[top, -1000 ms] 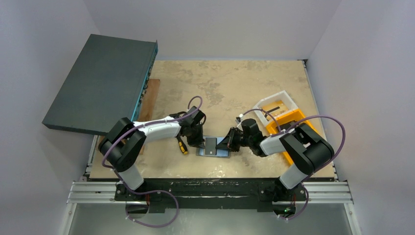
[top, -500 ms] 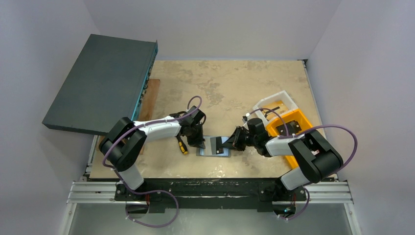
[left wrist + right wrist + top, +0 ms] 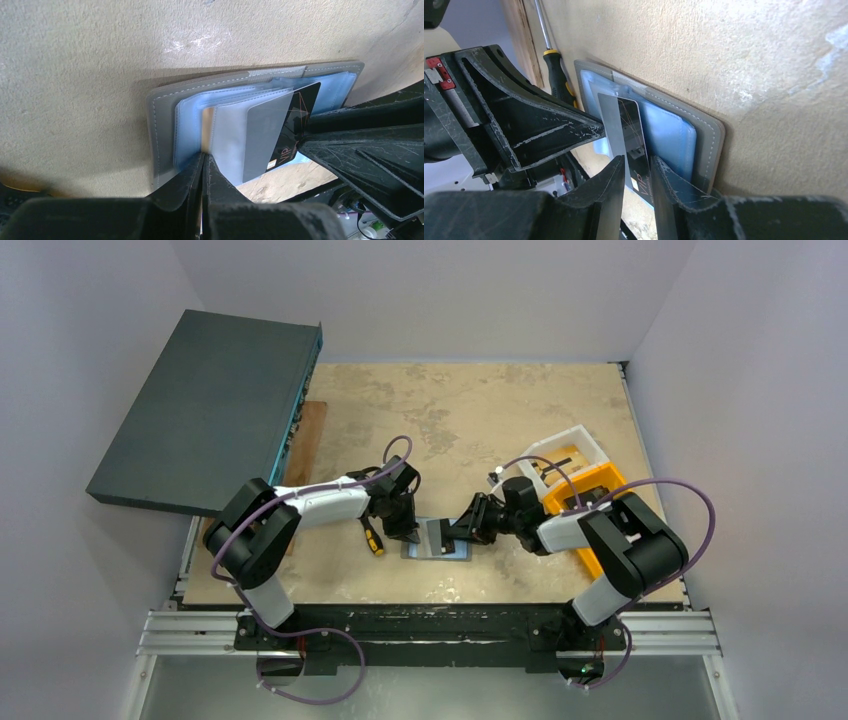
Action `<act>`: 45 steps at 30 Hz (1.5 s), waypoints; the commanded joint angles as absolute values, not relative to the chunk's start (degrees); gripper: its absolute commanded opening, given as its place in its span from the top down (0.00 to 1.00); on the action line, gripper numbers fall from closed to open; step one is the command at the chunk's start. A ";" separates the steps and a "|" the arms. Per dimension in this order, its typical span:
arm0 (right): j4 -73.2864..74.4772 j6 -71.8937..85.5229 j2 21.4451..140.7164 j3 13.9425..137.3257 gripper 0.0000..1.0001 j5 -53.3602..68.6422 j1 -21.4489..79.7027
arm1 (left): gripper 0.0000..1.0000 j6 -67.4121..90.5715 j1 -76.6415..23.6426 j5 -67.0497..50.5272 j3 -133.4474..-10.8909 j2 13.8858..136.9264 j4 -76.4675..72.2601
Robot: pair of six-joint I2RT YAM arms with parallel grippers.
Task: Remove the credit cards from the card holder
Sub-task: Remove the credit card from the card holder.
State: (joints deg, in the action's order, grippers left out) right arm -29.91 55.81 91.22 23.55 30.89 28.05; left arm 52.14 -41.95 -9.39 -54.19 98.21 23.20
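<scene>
The grey card holder (image 3: pixel 425 551) lies open on the table, its pale blue sleeves up (image 3: pixel 162 120) (image 3: pixel 706 135). One credit card sticks out of a sleeve, leaning up off the table: a grey and black one marked VIP (image 3: pixel 301 112) (image 3: pixel 631 125). My left gripper (image 3: pixel 408 532) (image 3: pixel 203 159) is shut, its tips pressed on the inner sleeves at the holder's left half. From the right, my right gripper (image 3: pixel 453 534) (image 3: pixel 637 160) has its jaws slightly apart around the free end of the card, not clamped.
A yellow-handled screwdriver (image 3: pixel 372 537) (image 3: pixel 555 75) lies just left of the holder. An orange bin (image 3: pixel 600 490) and a white bin (image 3: pixel 572 448) stand at the right. A large dark flat box (image 3: pixel 210 410) overhangs the table's left side, beside a wooden board (image 3: pixel 310 435).
My right gripper drew a little to the right, then came back toward the holder, and its jaws have parted. The left gripper has stayed put and shut.
</scene>
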 commanded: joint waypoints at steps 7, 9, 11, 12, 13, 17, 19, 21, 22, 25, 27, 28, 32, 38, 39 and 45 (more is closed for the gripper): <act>-23.76 49.42 91.91 24.61 0.72 24.59 28.03 | 1.00 52.01 -42.60 -5.78 -51.16 104.45 22.42; -24.09 49.11 92.74 24.77 0.72 25.32 28.21 | 1.00 52.10 -42.67 -6.22 -51.24 104.71 22.20; -23.46 48.43 93.03 24.78 0.71 24.18 28.21 | 1.00 52.05 -42.76 -6.46 -51.41 104.81 22.15; -23.14 48.09 93.07 24.71 0.70 23.45 28.20 | 1.00 52.03 -42.83 -6.49 -51.45 104.67 22.15; -22.78 47.78 93.05 24.65 0.70 22.41 28.21 | 1.00 52.08 -42.81 -6.49 -51.51 104.49 22.19; -23.69 47.55 94.34 24.56 0.67 22.29 28.51 | 1.00 51.86 -42.97 -6.41 -51.77 103.86 22.65; -24.41 47.75 95.10 24.67 0.68 22.88 29.41 | 1.00 51.86 -43.06 -6.41 -51.90 103.71 22.68; -24.90 48.21 95.80 25.01 0.69 23.31 30.65 | 1.00 51.86 -43.22 -6.42 -52.12 103.72 22.75; -25.44 48.69 96.12 24.93 0.72 23.82 30.81 | 1.00 51.86 -43.33 -6.39 -52.20 103.79 22.83; -28.27 50.37 96.68 23.91 0.80 25.68 30.85 | 1.00 51.86 -43.52 -6.49 -52.30 103.90 22.94; -29.65 51.29 96.57 23.21 0.88 26.26 30.91 | 1.00 51.90 -43.59 -6.40 -52.35 103.81 23.07; -30.14 51.61 96.44 22.82 0.91 26.54 30.89 | 1.00 51.86 -43.62 -6.30 -52.31 103.73 23.18; -29.75 52.46 94.56 21.69 1.00 26.44 30.70 | 1.00 51.83 -43.60 -5.90 -51.90 103.14 23.52; -19.51 51.27 83.97 20.75 1.00 19.34 30.31 | 1.00 51.72 -43.61 -5.04 -51.39 102.08 24.64; -17.09 50.90 81.85 20.70 1.00 17.68 30.25 | 1.00 51.69 -43.60 -5.01 -51.34 101.86 24.69; -6.41 49.99 71.89 20.38 1.00 12.43 29.96 | 1.00 51.59 -43.54 -4.56 -51.00 100.52 25.12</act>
State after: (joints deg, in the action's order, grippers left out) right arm -16.99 52.18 76.31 21.06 18.87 30.30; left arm 52.12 -43.13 -10.11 -54.11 98.43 21.19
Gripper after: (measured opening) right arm 0.008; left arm 0.003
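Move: The credit card's middle lies about 3 cm left of the right hand, 1 cm back and 1 cm below it. The card holder's middle is some 4 cm left, 2 cm back and 2 cm below, and the screwdriver handle about 19 cm left and 2 cm back. From the left hand, shut on the holder's left part, the card's middle is roughly 6 cm to the right, level fore and aft. Right fingers pinch the credit card's edge, then pull about 4 cm right and up while left pins holder. ##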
